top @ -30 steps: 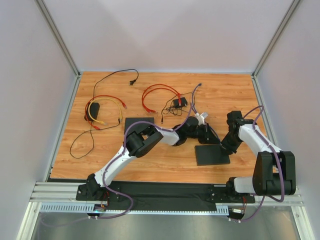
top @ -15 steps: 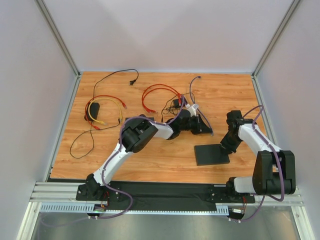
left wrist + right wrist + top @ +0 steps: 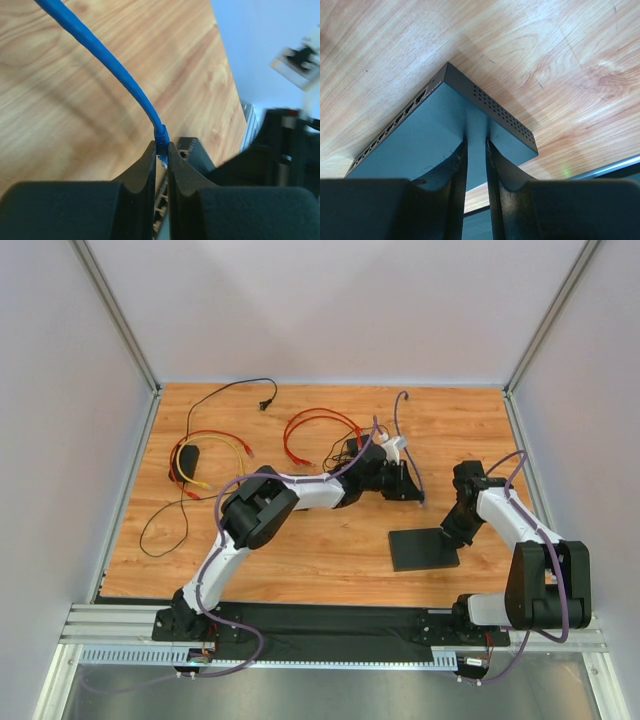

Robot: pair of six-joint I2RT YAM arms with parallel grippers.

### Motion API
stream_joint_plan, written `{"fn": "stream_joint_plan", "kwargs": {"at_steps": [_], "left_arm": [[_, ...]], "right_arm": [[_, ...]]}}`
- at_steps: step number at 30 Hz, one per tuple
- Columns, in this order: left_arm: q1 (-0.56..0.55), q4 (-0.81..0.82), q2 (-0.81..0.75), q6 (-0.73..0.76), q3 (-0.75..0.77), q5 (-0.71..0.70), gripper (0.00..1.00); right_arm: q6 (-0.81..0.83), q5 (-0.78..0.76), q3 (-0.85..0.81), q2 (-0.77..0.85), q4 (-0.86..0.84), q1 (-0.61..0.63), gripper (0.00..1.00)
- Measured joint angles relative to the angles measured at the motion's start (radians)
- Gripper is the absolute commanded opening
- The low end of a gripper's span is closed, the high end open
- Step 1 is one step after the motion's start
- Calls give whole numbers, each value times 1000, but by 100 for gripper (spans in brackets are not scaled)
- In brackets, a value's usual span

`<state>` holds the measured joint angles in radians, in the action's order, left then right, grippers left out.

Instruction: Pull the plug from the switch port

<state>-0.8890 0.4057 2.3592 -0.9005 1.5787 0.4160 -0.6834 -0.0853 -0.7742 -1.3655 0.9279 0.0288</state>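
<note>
The black switch [image 3: 425,548] lies flat on the wooden table at the right; its row of ports shows in the right wrist view [image 3: 395,125]. My left gripper [image 3: 407,486] is shut on the blue cable's plug [image 3: 161,148], held off the table beyond the switch [image 3: 192,152] and clear of its ports. The cable [image 3: 400,430] runs from the gripper toward the table's back; it shows as a blue arc in the left wrist view [image 3: 105,60]. My right gripper [image 3: 476,142] is slightly open, its tips pressed down on the switch's top near the right end [image 3: 456,530].
Red cables [image 3: 310,425] and a small black adapter [image 3: 357,446] lie behind the left gripper. Yellow and red cables with a black device [image 3: 187,460] lie at the left, with a black cord [image 3: 235,390] at the back. Grey walls enclose the table.
My left gripper has moved away from the switch toward the back of the table, carrying the plug out of the port; the cable swung back with it. The right arm stayed on the switch.
</note>
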Motion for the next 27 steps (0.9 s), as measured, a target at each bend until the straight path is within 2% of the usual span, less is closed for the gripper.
{"fn": "stream_joint_plan", "kwargs": {"at_steps": [9,14,21,27], "left_arm": [[55,-154,-225,185,-21,75,0],[205,-155,-345,213,-146,110,0],[436,-162,-367,207,-299,126,0],[524,-182,-367,191,-325,128,0]], "right_arm": [[0,0,0,4,0,0,22],[0,-2,0,4,-1,4,23],[1,-3,0,5,-1,10,23],[3,-4,1,6,-2,26,23]]}}
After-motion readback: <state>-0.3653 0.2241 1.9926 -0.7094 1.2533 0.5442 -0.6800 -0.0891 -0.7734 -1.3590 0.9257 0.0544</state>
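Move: The blue plug is already out and held in my left fingers, some 5 cm above the table. The loose red plugs I'm taking it towards lie about 28 cm to my left and 10 cm farther out. The black adapter sits about 15 cm left and 14 cm ahead, the emptied switch about 12 cm straight back. From my right hand, over the switch's right part, the red plugs are roughly 36 cm left and 21 cm ahead. Keeping my pinch on the blue plug, I lift my left hand steeply away from the switch, then swing it about 25 cm left and 13 cm forward in an arc over the table, passing the adapter on its near side and sinking again towards the red plugs. I end a little higher than I began, the wrist turned some 20 degrees counter-clockwise. My right hand stays at the switch. ##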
